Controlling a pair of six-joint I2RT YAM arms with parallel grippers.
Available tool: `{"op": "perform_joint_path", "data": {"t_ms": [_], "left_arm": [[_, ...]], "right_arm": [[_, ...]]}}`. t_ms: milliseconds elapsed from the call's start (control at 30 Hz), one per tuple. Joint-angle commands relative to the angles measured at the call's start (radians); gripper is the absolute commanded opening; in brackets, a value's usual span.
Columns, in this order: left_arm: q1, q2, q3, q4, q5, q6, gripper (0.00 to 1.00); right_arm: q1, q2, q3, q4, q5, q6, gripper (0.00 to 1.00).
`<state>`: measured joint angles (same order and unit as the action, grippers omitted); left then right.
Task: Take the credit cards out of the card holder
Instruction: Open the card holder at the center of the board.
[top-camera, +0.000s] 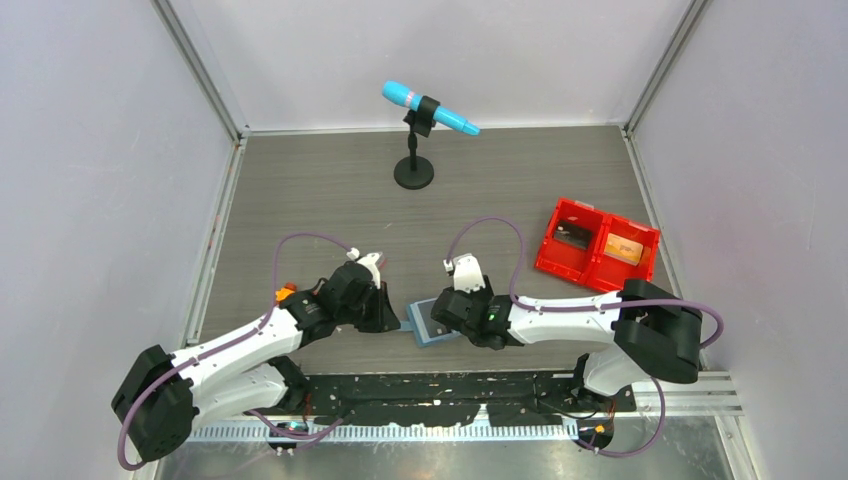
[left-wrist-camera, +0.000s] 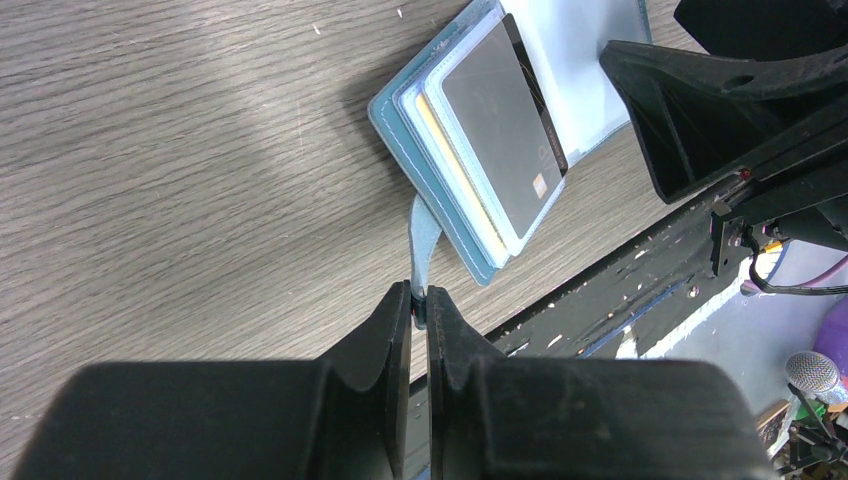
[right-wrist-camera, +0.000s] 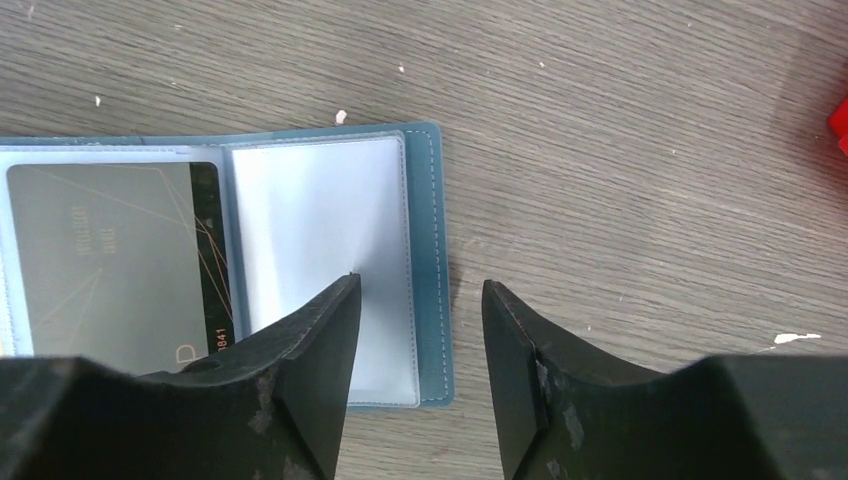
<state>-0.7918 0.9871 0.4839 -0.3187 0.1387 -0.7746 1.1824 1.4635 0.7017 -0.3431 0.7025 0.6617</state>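
The teal card holder lies open on the table between my two grippers. My left gripper is shut on the thin teal strap that hangs from the card holder. A grey credit card sits in the top clear sleeve, and the yellow edge of another card shows beneath it. My right gripper stands open over the card holder's right edge, one finger above an empty clear pocket and the other over bare table. The grey card lies to its left.
A red two-compartment bin stands at the right with something in each half. A blue microphone on a black stand is at the back centre. A small orange object lies beside the left arm. The black rail runs just below the card holder.
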Motion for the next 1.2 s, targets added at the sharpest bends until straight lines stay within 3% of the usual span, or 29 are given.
{"op": "perform_joint_path", "data": {"t_ms": [0,300,567,1000,1167], "left_arm": [[-0.001,-0.001,-0.004,0.036,-0.012,0.008,0.00],[-0.001,-0.003,-0.007,0.053,0.002,0.001,0.00],[-0.001,0.003,-0.008,0.061,0.008,0.000,0.00],[-0.001,0.008,-0.008,0.052,-0.005,-0.002,0.00],[-0.001,-0.066,-0.010,0.051,-0.024,-0.044,0.07]], "right_arm": [[-0.003,-0.031,0.025,-0.032,0.056,0.028,0.51],[0.005,-0.048,0.088,-0.045,0.055,-0.069,0.32],[0.031,0.068,0.182,-0.078,0.073,-0.160,0.11],[0.057,0.150,0.211,-0.121,0.091,-0.115,0.10],[0.057,0.147,0.187,-0.089,0.061,-0.101,0.10]]}}
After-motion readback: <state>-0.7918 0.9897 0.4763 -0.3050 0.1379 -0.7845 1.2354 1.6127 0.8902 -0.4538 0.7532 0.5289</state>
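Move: About 3 cm to the right hand's left, 1 cm ahead and 2 cm below it is the middle of the card holder's empty right flap, its outer edge nearly under the half-open fingers. The grey card, in the other flap, is some 11 cm to the left and 1 cm ahead; the strap is about 16 cm left, level ahead. From the left hand, which already grips that strap, the right flap is roughly 14 cm right, 2 cm ahead and 4 cm lower. Closing its fingers from half open to shut, the right hand rises about 3 cm while going a similar distance left and slightly forward over the outer part of the empty flap, then sinks back about 1.5 cm onto it near its edge. The wrist rolls some 10 degrees, left side down, with a small counter-clockwise turn. The left hand stays in place and keeps pinching the strap. ##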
